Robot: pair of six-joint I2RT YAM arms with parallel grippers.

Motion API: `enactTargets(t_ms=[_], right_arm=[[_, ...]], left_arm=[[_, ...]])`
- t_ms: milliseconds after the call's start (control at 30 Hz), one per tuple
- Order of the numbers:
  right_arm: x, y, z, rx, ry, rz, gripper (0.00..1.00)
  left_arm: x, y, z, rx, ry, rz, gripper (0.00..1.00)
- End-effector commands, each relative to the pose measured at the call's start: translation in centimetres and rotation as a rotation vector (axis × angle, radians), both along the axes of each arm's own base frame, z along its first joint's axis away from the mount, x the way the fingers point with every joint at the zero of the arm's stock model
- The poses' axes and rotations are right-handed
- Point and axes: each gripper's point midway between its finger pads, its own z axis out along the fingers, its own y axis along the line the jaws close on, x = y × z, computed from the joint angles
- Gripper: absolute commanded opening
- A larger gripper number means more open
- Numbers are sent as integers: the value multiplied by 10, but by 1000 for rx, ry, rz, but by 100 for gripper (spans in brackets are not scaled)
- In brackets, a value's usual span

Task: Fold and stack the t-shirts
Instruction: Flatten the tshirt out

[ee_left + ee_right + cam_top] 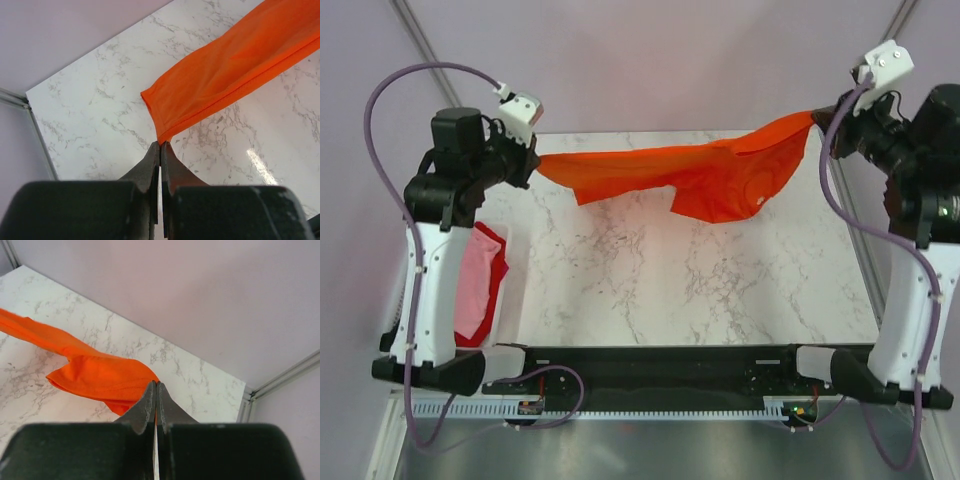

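A bright orange t-shirt (700,175) hangs stretched in the air across the back of the marble table (700,290), sagging in the middle. My left gripper (532,160) is shut on its left corner; in the left wrist view the cloth (225,75) runs from the pinched fingertips of the gripper (161,144) up to the right. My right gripper (820,122) is shut on the shirt's right end, higher up; in the right wrist view the cloth (95,375) bunches left of the gripper (156,384).
A pink t-shirt (475,285) and a red one (496,255) lie at the table's left edge, partly behind the left arm. A metal frame post (280,377) stands at the back right corner. Purple cables loop from both arms.
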Motion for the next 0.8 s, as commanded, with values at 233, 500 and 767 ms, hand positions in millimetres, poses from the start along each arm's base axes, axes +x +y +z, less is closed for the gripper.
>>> enactTargets(t_ms=[233,500,767], right_arm=[[-154,-15,109,-75,-397,-177,0],[-127,-32,103,-83,-389,-262,0],[-19,-37,28,-100,-215,-212,0]], left_arm=[[-115,25,121,33,-433,2,2],[-97,25,129,86,-448,-10,2],[-15,10,9,111,-137,-47,2]])
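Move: Both hands already grip the t-shirt by its upper corners, roughly 43 cm apart over the table. From the left hand, the t-shirt's middle is about 21 cm to the right, 4 cm ahead and 15 cm below; from the right hand, about 21 cm to the left, 4 cm ahead and 25 cm below. The white basket sits some 32 cm to the left hand's left, 10 cm back and 35 cm below. Back towards the bases and up, both hands swing the held t-shirt together, the left about 15 cm each way, the right farther back than up, fingers tipping up some 30 degrees. Then both reverse sharply, flicking forward and down about 10 cm with the fingers tipping down again; the right also eases outward and turns slightly clockwise. Both grippers stay shut on their corners. ##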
